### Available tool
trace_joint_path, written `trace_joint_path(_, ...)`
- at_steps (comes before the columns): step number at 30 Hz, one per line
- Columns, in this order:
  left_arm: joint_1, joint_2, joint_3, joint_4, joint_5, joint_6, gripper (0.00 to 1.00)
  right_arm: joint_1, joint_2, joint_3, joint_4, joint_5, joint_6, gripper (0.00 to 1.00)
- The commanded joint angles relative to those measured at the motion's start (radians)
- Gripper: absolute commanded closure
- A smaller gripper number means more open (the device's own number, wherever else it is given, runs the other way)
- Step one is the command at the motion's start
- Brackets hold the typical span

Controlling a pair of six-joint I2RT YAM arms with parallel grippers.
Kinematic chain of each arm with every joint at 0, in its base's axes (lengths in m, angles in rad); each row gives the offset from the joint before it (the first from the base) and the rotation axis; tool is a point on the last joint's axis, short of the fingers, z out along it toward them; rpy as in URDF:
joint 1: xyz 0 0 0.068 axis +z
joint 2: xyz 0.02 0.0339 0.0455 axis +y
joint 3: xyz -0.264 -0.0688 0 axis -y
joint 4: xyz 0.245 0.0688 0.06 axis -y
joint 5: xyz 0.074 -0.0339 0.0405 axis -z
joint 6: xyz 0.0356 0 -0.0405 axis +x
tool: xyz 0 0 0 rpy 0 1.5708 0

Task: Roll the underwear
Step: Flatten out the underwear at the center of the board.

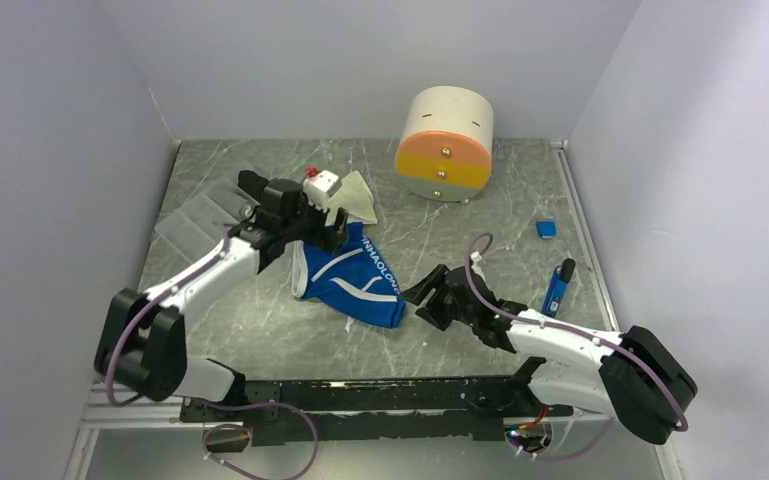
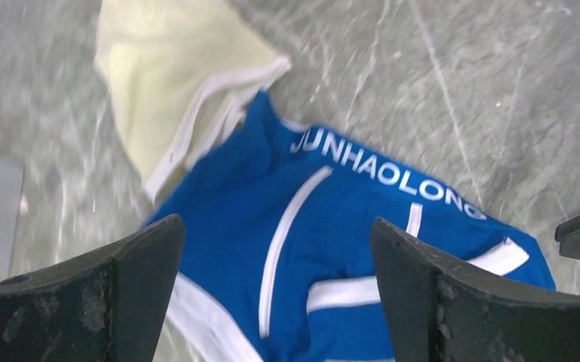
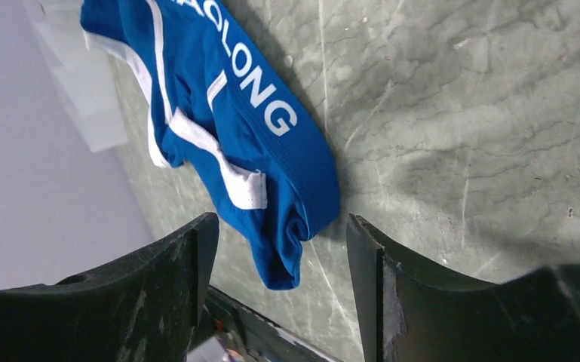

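Observation:
The royal blue underwear [image 1: 355,280] with white trim and lettering lies loosely crumpled on the marble table, mid-left. Its far-left edge overlaps the pale cream-yellow underwear [image 1: 357,198], which lies flat behind it. My left gripper [image 1: 328,232] hovers over the blue garment's far-left part, open wide, with nothing between its fingers. In the left wrist view the blue cloth [image 2: 332,226] fills the gap of that gripper [image 2: 275,241], and the cream piece [image 2: 166,68] lies beyond. My right gripper [image 1: 422,292] stands open just right of the blue garment. In the right wrist view a folded blue corner [image 3: 286,249] reaches toward the open gripper [image 3: 280,226].
A cream cylinder with orange, yellow and green drawer fronts [image 1: 445,145] stands at the back. A small blue block [image 1: 546,229] and a blue pen-like tool [image 1: 557,288] lie near the right wall. Clear plastic sheets [image 1: 200,215] lie at far left. Walls close in three sides.

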Motion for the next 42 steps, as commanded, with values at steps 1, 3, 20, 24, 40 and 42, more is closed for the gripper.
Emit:
trace_joint_path(1, 0.005, 0.142, 0.172, 0.048, 0.229, 0.267, 0.03, 0.003, 0.015, -0.048, 0.124, 0.029, 0.18, 0.35)
trace_joint_path(3, 0.005, 0.232, 0.252, -0.003, 0.248, 0.338, 0.03, 0.003, 0.048, -0.05, 0.154, -0.001, 0.202, 0.36)
trace_joint_path(20, 0.002, 0.567, 0.518, -0.335, 0.172, 0.577, 0.25, 0.004, 0.225, 0.025, 0.207, -0.055, 0.159, 0.59)
trace_joint_path(24, 0.002, 0.583, 0.528, -0.345, 0.181, 0.585, 0.32, 0.004, 0.231, 0.042, 0.208, -0.068, 0.118, 0.64)
trace_joint_path(40, -0.003, 0.29, 0.392, -0.242, 0.187, 0.346, 0.95, -0.083, 0.058, 0.205, -0.029, -0.068, -0.352, 1.0)
trace_joint_path(42, 0.0, 0.191, 0.321, -0.202, 0.155, 0.266, 0.95, -0.094, -0.01, 0.226, -0.098, -0.052, -0.458, 1.0)
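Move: The underwear's far corner lies about 6 cm ahead, 4 cm right and 11 cm below the left hand; the yellow cloth lies just beyond it, roughly 9 cm ahead and 2 cm right of the hand, the clear tray some 6 cm ahead and 21 cm left. The right hand has the near right corner level ahead, 2 cm left, 3 cm below; a white scrap is about 3 cm back, 13 cm left. Left reaches forward-right and 10 cm down, right dips 3; both pinch underwear corners and lift some 5 cm. ##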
